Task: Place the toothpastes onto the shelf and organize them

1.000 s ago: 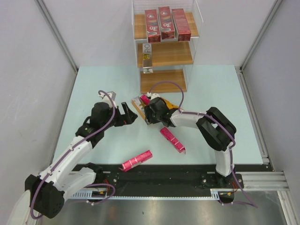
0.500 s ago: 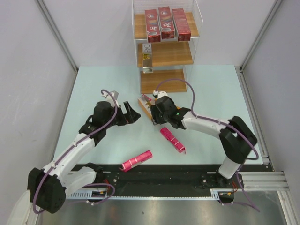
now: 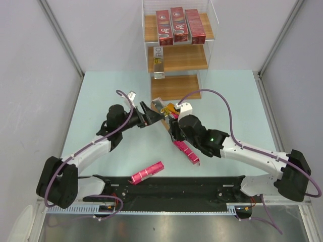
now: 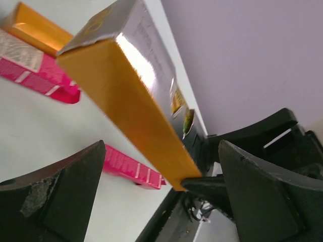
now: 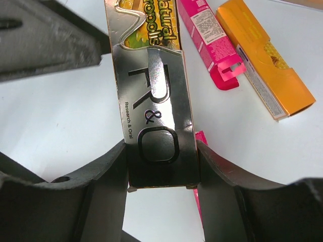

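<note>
My right gripper point(image 5: 160, 151) is shut on the end of a silver and gold toothpaste carton point(image 5: 151, 85), held above the table. In the left wrist view that carton point(image 4: 136, 101) juts toward my open left gripper point(image 4: 161, 148), whose fingers stand wide on either side without touching it. The two grippers, left point(image 3: 154, 115) and right point(image 3: 174, 126), meet just in front of the shelf point(image 3: 176, 88). Three red cartons point(image 3: 174, 25) stand on its top tier. A silver one point(image 3: 158, 63) leans on the middle tier. Two pink cartons point(image 3: 185, 150) point(image 3: 147, 172) lie on the table.
Beyond the held carton an orange carton point(image 5: 267, 60) and a pink one point(image 5: 207, 35) with an open flap lie side by side on the table. The shelf's clear acrylic walls point(image 3: 212, 45) rise on both sides. A black rail point(image 3: 176, 186) runs along the near edge.
The right arm has drawn back and to the right, carrying the silver and gold carton up off the table. The left gripper has swung right, toward the shelf, to meet it, staying open.
</note>
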Controlling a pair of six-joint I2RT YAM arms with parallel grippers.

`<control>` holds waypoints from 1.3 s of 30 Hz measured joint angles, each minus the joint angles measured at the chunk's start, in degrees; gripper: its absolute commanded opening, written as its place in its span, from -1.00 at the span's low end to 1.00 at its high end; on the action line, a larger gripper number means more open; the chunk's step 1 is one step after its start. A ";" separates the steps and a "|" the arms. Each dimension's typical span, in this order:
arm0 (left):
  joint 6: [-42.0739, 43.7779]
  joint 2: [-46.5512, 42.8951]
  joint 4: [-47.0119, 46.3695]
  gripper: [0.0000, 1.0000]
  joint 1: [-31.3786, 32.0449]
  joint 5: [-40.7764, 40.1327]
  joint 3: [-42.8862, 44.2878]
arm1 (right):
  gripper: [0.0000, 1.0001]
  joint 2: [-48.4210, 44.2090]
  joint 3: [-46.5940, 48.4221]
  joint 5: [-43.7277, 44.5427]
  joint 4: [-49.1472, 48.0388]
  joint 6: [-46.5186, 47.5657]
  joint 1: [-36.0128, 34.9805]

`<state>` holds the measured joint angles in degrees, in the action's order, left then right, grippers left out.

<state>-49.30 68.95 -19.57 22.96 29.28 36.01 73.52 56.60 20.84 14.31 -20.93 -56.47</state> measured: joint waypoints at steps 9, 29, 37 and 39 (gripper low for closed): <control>-6.03 7.06 -11.63 0.33 3.54 2.82 0.59 | -0.21 -2.64 -1.79 3.85 1.31 -0.02 -2.97; -18.51 14.88 -35.32 -0.21 2.95 7.91 0.39 | 0.68 -4.96 -1.84 6.47 1.05 -0.72 -4.72; -20.79 14.80 -39.47 -0.21 -1.36 10.73 0.39 | 0.80 -10.21 -1.86 2.40 1.07 -1.55 -1.16; -20.72 14.21 -38.80 -0.21 -2.27 11.15 0.39 | 0.82 -11.91 -1.86 -1.11 0.79 -1.97 1.92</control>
<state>-70.02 83.15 -58.37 20.69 40.42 36.40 61.60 54.74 19.73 15.09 -22.90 -54.54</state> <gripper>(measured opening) 0.479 0.895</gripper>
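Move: The silver-and-orange toothpaste box, held up by the right gripper, has its middle about 3 cm right of the open left gripper and 2 cm ahead, level with it; from the right hand it lies some 6 cm ahead, 4 cm left and 2 cm up. On the table, roughly 17 cm below the left hand, the upper pink box lies 12 cm ahead and 4 cm right, the orange box 12 cm ahead and 11 cm right, and the lower pink box 7 cm back and 13 cm right. Bring the left gripper some 4 cm right so its open fingers straddle the raised box near its middle, and pinch it. Keep the right gripper's hold on the near end, easing slightly back, until the left has shut; then open the right and take it off up and to the right. Raise the left about 5 cm with the box, tipping its fingers up some 20 degrees and, late, easing back left. ##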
